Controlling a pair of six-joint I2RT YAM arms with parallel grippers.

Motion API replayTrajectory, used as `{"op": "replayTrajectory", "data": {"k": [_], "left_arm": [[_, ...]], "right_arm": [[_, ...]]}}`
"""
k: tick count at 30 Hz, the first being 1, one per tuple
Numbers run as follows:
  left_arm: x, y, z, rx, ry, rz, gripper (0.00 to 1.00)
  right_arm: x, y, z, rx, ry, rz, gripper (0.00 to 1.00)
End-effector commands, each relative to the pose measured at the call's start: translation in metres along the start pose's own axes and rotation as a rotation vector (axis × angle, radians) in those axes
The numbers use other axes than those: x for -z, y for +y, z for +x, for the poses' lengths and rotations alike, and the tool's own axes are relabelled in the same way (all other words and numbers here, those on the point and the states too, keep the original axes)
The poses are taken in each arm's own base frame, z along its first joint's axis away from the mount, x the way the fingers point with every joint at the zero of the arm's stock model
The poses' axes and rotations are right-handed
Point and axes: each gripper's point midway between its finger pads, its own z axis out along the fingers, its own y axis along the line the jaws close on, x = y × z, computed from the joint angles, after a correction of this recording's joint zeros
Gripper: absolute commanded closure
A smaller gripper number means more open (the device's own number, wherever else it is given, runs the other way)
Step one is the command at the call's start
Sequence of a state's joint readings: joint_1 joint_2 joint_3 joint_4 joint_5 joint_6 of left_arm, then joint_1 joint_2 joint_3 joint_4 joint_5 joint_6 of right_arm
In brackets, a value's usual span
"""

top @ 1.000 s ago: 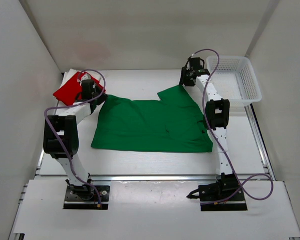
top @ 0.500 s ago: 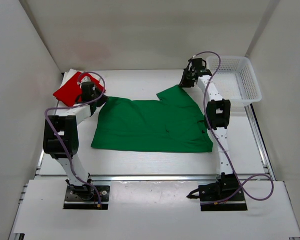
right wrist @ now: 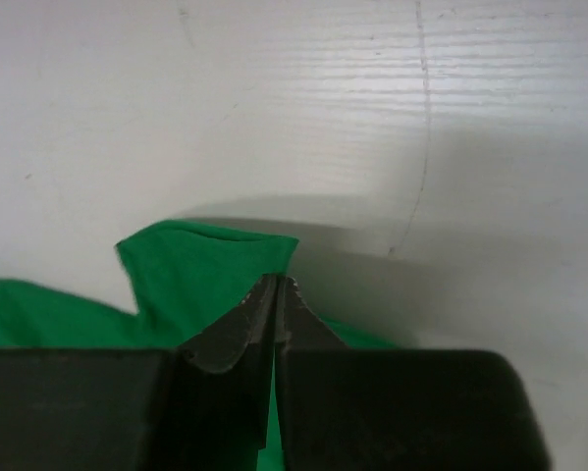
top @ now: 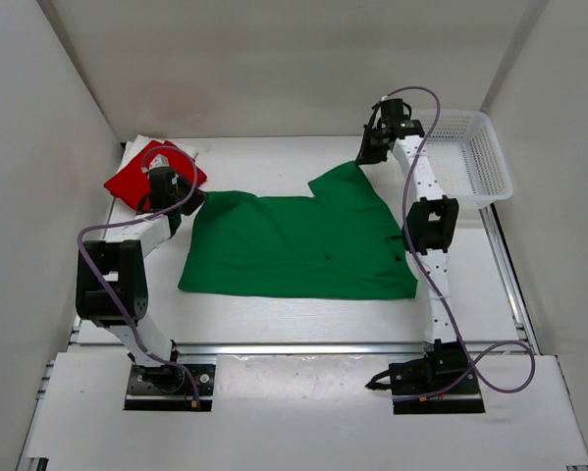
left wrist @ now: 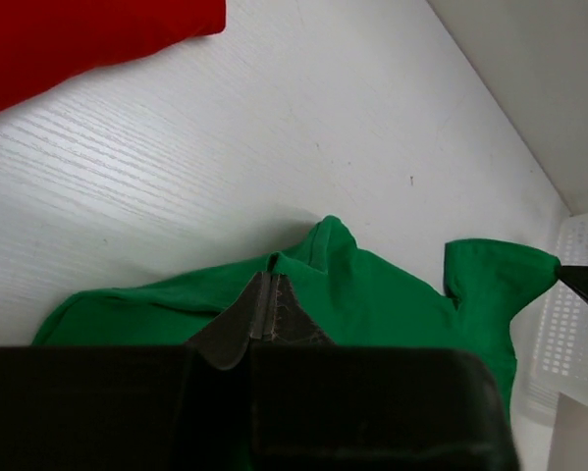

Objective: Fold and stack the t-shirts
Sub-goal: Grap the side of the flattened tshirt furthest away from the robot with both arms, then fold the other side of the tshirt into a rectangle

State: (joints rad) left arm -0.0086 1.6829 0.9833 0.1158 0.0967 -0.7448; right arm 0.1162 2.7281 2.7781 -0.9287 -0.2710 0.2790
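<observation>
The green t-shirt (top: 294, 245) lies spread across the middle of the table. My left gripper (top: 197, 199) is shut on its far left corner; in the left wrist view the jaws (left wrist: 271, 280) pinch a fold of green cloth (left wrist: 392, 304). My right gripper (top: 362, 160) is shut on the far right sleeve; in the right wrist view the jaws (right wrist: 276, 285) close on the raised green cloth (right wrist: 195, 265). The red t-shirt (top: 127, 179) lies at the far left on the white t-shirt (top: 138, 144). The red t-shirt also shows in the left wrist view (left wrist: 78, 39).
A white lattice basket (top: 470, 157) stands at the back right, beside the right arm; it also shows in the left wrist view (left wrist: 568, 324). White walls enclose the table on the left, back and right.
My right gripper has moved back and to the right, drawing the sleeve with it. My left arm has swung left, still holding the far left corner.
</observation>
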Motion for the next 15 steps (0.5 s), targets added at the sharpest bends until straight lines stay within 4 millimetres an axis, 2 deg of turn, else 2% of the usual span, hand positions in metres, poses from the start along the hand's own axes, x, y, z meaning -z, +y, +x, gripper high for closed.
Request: {"op": "replayTrajectory", "data": {"k": [1, 3, 5, 6, 7, 8, 9, 10, 11, 12, 13, 14, 15], "left_arm": [[0.019, -0.015, -0.023, 0.038, -0.042, 0.083, 1.0], [0.019, -0.006, -0.022, 0.04, -0.032, 0.068, 1.0], [0.018, -0.004, -0.026, 0.036, -0.024, 0.06, 1.0], [0.018, -0.001, -0.027, 0.051, -0.02, 0.059, 1.0], [0.018, -0.001, -0.025, 0.054, -0.008, 0.056, 1.0], [0.017, 0.0, -0.025, 0.055, -0.001, 0.058, 1.0], [0.017, 0.007, -0.025, 0.067, 0.008, 0.043, 1.0], [0.018, 0.006, -0.02, 0.067, 0.029, 0.05, 1.0], [0.02, 0.008, -0.019, 0.073, 0.036, 0.052, 1.0], [0.022, 0.008, -0.018, 0.071, 0.035, 0.057, 1.0], [0.026, 0.008, -0.015, 0.066, 0.037, 0.056, 1.0], [0.029, 0.007, -0.016, 0.063, 0.035, 0.063, 1.0], [0.032, 0.007, -0.013, 0.063, 0.039, 0.067, 1.0]], "right_arm": [[0.094, 0.017, -0.044, 0.053, -0.094, -0.028, 1.0], [0.132, 0.023, -0.053, 0.063, -0.125, -0.062, 1.0], [0.139, 0.011, -0.038, 0.057, -0.089, -0.026, 1.0], [0.156, 0.018, -0.041, 0.077, -0.113, -0.029, 1.0], [0.159, 0.019, -0.028, 0.076, -0.086, -0.026, 1.0], [0.145, 0.011, -0.005, 0.073, -0.03, -0.009, 1.0], [0.159, 0.022, -0.012, 0.105, -0.088, -0.013, 1.0], [0.161, 0.018, 0.01, 0.089, -0.053, 0.002, 1.0], [0.148, 0.012, 0.032, 0.071, -0.03, 0.006, 1.0], [0.155, 0.008, 0.041, 0.058, -0.055, -0.006, 1.0], [0.17, 0.012, 0.041, 0.038, -0.09, -0.021, 1.0], [0.166, 0.003, 0.058, 0.011, -0.074, -0.008, 1.0], [0.172, 0.003, 0.066, 0.006, -0.092, -0.01, 1.0]]}}
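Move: The left hand already holds the green t-shirt's far left end; its near left corner lies about 23 cm back, 5 cm left and 8 cm below, while the folded red t-shirt is some 7 cm ahead, 13 cm left and 6 cm below. The right hand already grips the far right end; the shirt's rumpled right side lies roughly 20 cm back, 10 cm right and 5 cm below, and the empty basket stands 26 cm right, about level. Keeping its pinch on the far right end, the right hand speeds back about 15 cm towards the shirt's rumpled right side, drifting some 5 cm right and climbing about 12 cm before it starts to sink again. The left hand, fingers still shut on the far left end, eases only a couple of centimetres left, away from the right hand, and hardly turns, so the far edge is drawn out sideways between the two grips. ##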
